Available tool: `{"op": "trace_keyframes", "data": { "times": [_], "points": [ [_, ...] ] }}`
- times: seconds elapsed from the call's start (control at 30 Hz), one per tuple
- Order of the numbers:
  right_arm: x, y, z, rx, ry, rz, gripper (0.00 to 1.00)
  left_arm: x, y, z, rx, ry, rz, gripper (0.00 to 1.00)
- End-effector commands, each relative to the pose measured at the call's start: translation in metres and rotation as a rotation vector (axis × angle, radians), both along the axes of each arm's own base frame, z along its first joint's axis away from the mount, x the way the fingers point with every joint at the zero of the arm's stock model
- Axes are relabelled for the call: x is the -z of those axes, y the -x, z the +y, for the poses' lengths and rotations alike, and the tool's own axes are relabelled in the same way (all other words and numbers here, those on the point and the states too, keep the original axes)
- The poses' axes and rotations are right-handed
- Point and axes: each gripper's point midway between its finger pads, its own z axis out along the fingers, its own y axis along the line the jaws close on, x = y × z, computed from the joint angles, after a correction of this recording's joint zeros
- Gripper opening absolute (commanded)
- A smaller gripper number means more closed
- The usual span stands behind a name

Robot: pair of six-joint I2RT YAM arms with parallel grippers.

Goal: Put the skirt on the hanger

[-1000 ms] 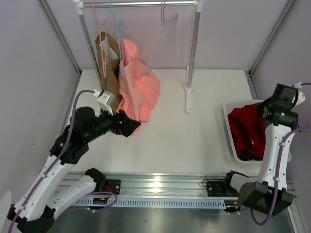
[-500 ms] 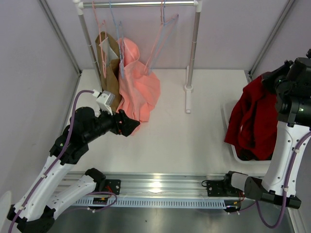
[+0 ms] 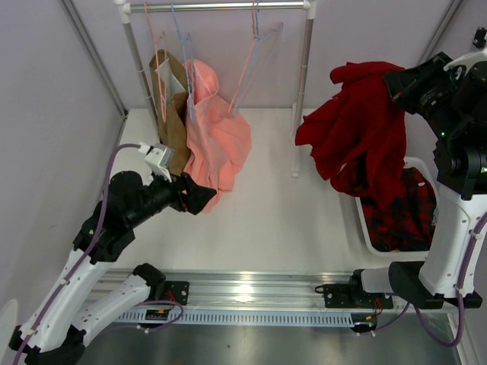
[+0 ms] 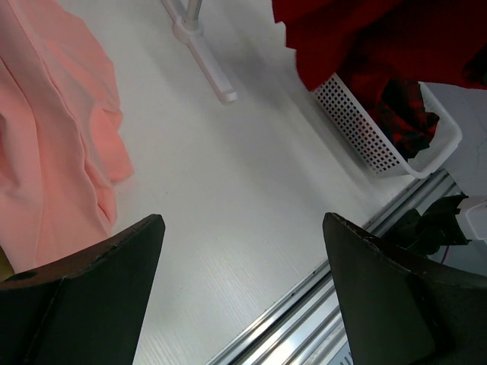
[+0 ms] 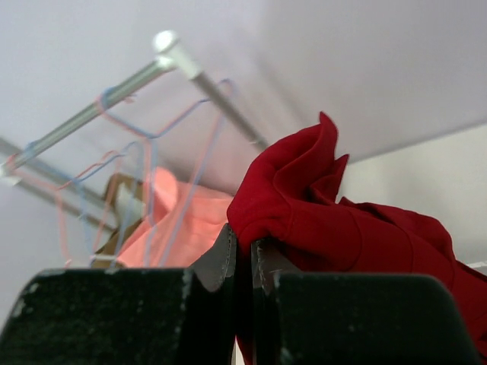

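The skirt (image 3: pixel 358 137), dark red cloth, hangs bunched in the air above the basket, and my right gripper (image 3: pixel 390 77) is shut on its upper edge. In the right wrist view the fingers (image 5: pixel 243 243) pinch a fold of the skirt (image 5: pixel 335 220). The hanger (image 3: pixel 245 70), thin and pale pink, hangs on the rail left of the skirt, next to a light blue one. My left gripper (image 3: pixel 204 198) stands open and holds nothing, low over the table beside the salmon-pink garment (image 3: pixel 221 137). From the left wrist, the skirt (image 4: pixel 358 38) shows at the top right beyond the open gripper (image 4: pixel 242 220).
A white basket (image 3: pixel 365 228) at the right holds red-and-black plaid cloth (image 3: pixel 403 213). The rack's right post (image 3: pixel 302 84) stands just left of the skirt, with its foot (image 4: pixel 209 68) on the table. A brown garment (image 3: pixel 173 122) hangs on a pink hanger at the rail's left end.
My right arm has lifted the skirt out of the basket, up and to the left toward the rack, uncovering the plaid cloth. The left arm has shifted slightly.
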Motion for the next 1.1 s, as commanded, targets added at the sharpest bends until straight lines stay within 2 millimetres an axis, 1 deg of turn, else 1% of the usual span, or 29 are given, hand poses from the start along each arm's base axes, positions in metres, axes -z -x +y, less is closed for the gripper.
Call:
{"op": "trace_keyframes", "data": {
  "times": [0.0,0.07,0.1,0.17,0.2,0.23,0.27,0.3,0.33,0.37,0.4,0.43,0.47,0.57,0.6,0.63,0.67,0.7,0.73,0.77,0.8,0.83,0.87,0.9,0.93,0.97,1.0,1.03,1.07],
  "points": [
    [-0.055,0.016,0.032,-0.126,-0.018,-0.186,0.0,-0.011,-0.002,-0.002,-0.003,0.034,-0.048,0.91],
    [-0.051,0.011,0.045,-0.163,-0.026,-0.169,0.0,-0.013,0.0,-0.006,0.018,0.055,-0.047,0.91],
    [-0.047,0.011,0.057,-0.192,-0.031,-0.157,0.0,-0.018,0.0,-0.008,0.026,0.072,-0.06,0.92],
    [-0.04,0.011,0.071,-0.218,-0.019,-0.142,0.0,-0.019,0.002,-0.013,0.05,0.095,-0.054,0.93],
    [-0.036,0.013,0.084,-0.239,-0.017,-0.131,0.0,-0.021,0.001,-0.015,0.053,0.104,-0.059,0.93],
    [-0.026,0.01,0.092,-0.242,-0.008,-0.108,0.0,-0.023,0.001,-0.016,0.058,0.112,-0.056,0.93],
    [-0.023,0.013,0.098,-0.251,-0.003,-0.103,0.0,-0.023,0.002,-0.017,0.065,0.114,-0.054,0.93],
    [-0.017,0.017,0.112,-0.279,0.004,-0.091,0.0,-0.024,0.001,-0.019,0.068,0.118,-0.056,0.93],
    [-0.011,0.017,0.121,-0.296,0.012,-0.08,0.0,-0.025,0.0,-0.019,0.07,0.121,-0.058,0.93],
    [0.002,0.016,0.131,-0.312,0.029,-0.05,0.0,-0.026,0.001,-0.02,0.072,0.124,-0.059,0.93],
    [0.009,0.016,0.139,-0.322,0.045,-0.036,0.0,-0.028,0.0,-0.02,0.072,0.128,-0.063,0.93],
    [0.015,0.021,0.155,-0.35,0.056,-0.026,0.0,-0.028,-0.001,-0.02,0.072,0.128,-0.063,0.93],
    [0.033,0.018,0.165,-0.363,0.081,0.014,0.0,-0.026,-0.001,-0.021,0.075,0.128,-0.059,0.93],
    [0.06,0.022,0.192,-0.41,0.089,0.058,0.0,-0.017,-0.002,-0.025,0.086,0.124,-0.032,0.93],
    [0.087,0.019,0.203,-0.425,0.11,0.11,0.0,-0.017,-0.003,-0.027,0.091,0.131,-0.03,0.94],
    [0.096,0.019,0.211,-0.436,0.1,0.123,0.0,-0.004,-0.004,-0.029,0.089,0.127,0.0,0.94],
    [0.108,0.022,0.223,-0.458,0.11,0.144,0.0,-0.004,-0.004,-0.03,0.087,0.138,-0.001,0.94],
    [0.136,0.019,0.232,-0.464,0.139,0.196,0.0,-0.002,-0.006,-0.03,0.075,0.154,0.011,0.94],
    [0.146,0.018,0.24,-0.472,0.133,0.213,0.0,0.021,-0.008,-0.031,0.065,0.146,0.053,0.94],
    [0.158,0.021,0.25,-0.493,0.142,0.235,0.0,0.02,-0.01,-0.032,0.061,0.172,0.043,0.95],
    [0.18,0.02,0.256,-0.5,0.16,0.275,0.0,0.023,-0.01,-0.035,0.055,0.2,0.069,0.95],
    [0.192,0.017,0.266,-0.507,0.157,0.295,0.0,0.05,-0.009,-0.037,0.052,0.19,0.118,0.95],
    [0.203,0.022,0.278,-0.537,0.165,0.314,0.0,0.051,-0.009,-0.041,0.06,0.209,0.116,0.95],
    [0.226,0.019,0.29,-0.546,0.195,0.354,0.0,0.065,-0.011,-0.042,0.034,0.21,0.144,0.95],
    [0.238,0.02,0.298,-0.555,0.212,0.374,0.0,0.07,-0.011,-0.044,0.027,0.209,0.145,0.95],
    [0.249,0.024,0.309,-0.573,0.229,0.393,0.0,0.085,-0.006,-0.05,0.039,0.193,0.163,0.95],
    [0.261,0.024,0.316,-0.577,0.249,0.417,0.0,0.089,-0.005,-0.052,0.031,0.189,0.165,0.95],
    [0.282,0.022,0.325,-0.58,0.279,0.456,0.0,0.095,-0.008,-0.051,0.002,0.177,0.166,0.95],
    [0.292,0.022,0.329,-0.573,0.288,0.478,0.0,0.099,-0.003,-0.056,0.014,0.169,0.172,0.94]
  ]
}}
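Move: The right hand already holds the skirt up high; the left gripper waits about 36 cm to its left, 13 back and 22 lower. From the right hand, the empty hanger is about 18 cm ahead and 32 left at similar height, the pink garment 12 ahead, 40 left and 28 down, and the basket 4 back, 16 right and 37 down. The skirt's middle lies 11 cm ahead of the left hand, 31 right and 10 above. Right hand keeps gripping, swings skirt about 30 cm left and down towards the left gripper, which sinks 12 cm. ##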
